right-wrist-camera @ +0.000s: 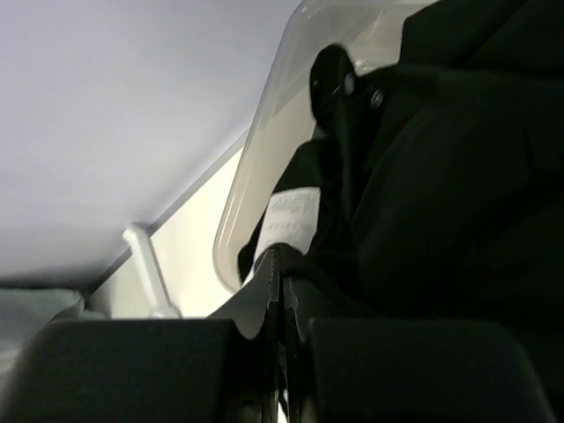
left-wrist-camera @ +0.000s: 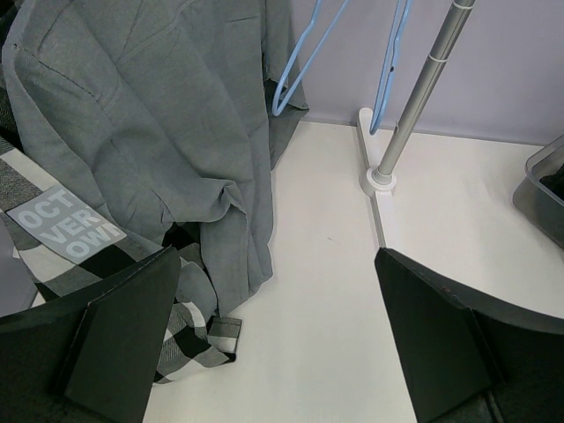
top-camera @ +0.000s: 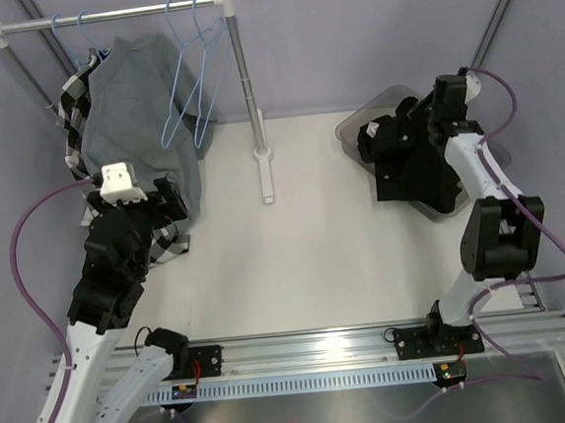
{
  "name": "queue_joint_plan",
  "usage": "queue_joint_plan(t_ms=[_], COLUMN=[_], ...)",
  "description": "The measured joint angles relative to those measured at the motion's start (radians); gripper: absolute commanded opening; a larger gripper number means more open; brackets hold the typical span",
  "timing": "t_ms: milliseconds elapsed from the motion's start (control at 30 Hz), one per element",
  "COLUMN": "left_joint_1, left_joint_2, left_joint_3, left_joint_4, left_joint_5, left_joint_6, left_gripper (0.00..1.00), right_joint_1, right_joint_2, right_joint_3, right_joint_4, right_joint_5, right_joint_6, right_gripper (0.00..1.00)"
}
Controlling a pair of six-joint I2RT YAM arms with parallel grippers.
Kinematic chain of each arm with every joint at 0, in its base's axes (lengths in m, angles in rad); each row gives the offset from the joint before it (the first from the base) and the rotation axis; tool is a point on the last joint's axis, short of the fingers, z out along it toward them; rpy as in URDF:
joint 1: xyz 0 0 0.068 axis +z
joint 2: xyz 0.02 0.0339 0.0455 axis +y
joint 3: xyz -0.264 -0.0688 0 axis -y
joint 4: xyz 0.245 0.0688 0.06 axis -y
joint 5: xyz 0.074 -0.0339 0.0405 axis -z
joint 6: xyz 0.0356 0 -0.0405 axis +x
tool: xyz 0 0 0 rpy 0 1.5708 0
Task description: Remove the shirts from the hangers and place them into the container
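Black shirts (top-camera: 412,165) lie heaped in the clear container (top-camera: 352,126) at the right. My right gripper (top-camera: 384,148) reaches into it. In the right wrist view this gripper (right-wrist-camera: 282,256) is shut, pinching a fold of a black shirt (right-wrist-camera: 441,176) just below its white label (right-wrist-camera: 293,216), near the container's rim (right-wrist-camera: 256,150). Two empty light-blue hangers (top-camera: 191,71) hang on the rail. My left gripper (top-camera: 168,204) stands open high beside the hanging clothes. In its own view the left gripper (left-wrist-camera: 278,264) has shirt hems and bare table between its fingers (left-wrist-camera: 123,335).
A grey shirt (top-camera: 134,96) and a black-and-white checked shirt (top-camera: 75,99) hang at the left of the rail, their hems reaching the table (left-wrist-camera: 326,352). The rack's upright pole (top-camera: 244,76) stands on a white foot (top-camera: 264,164) mid-table. Purple walls close in behind.
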Motion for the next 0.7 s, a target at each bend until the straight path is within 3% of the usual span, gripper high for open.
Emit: queue_joint_plan(t_ms=[133,300,533,700], left_joint_1=[0.0,0.0,0.0,0.0], left_joint_2=[0.0,0.0,0.0,0.0], left_joint_3=[0.0,0.0,0.0,0.0], left_joint_4=[0.0,0.0,0.0,0.0], left_joint_5=[0.0,0.0,0.0,0.0], left_joint_6=[0.0,0.001,0.001,0.001], left_gripper=[0.99,0.99,0.99,0.99], right_joint_1=[-0.027,-0.062,-0.092,-0.093], right_joint_2=[0.158,0.306,0.452,0.414], right_joint_3=[0.127,0.155,0.27,0.244], right_joint_4=[-0.045,-0.122,-0.276,-0.26], right_joint_5=[0.019,0.011,-0.045,-0.072], right_joint_6=[-0.008,-0.008,-0.014,-0.057], right_gripper=[0.0,0.04,0.21,0.38])
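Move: The right hand already has an edge of the black shirt pinched, held above the far part of the container. The container's middle lies about 4 cm back, 3 cm to the left and 17 cm below this hand. The shirt's overhanging flap is some 12 cm back and 11 cm left of the hand; the white label is about 2 cm ahead and 14 cm left. From the idle left hand, the container is roughly 20 cm ahead and 59 cm to the right. Downward, some 16 cm and quickly, with about 4 cm to the right and a touch forward, the right hand lowers the pinched shirt edge into the far right part of the container, its fingers tipping about 25 degrees steeper. Near the bottom the fingers start to part, reaching about a third open among the cloth, and the hand just begins to lift again, roughly 1 cm. ##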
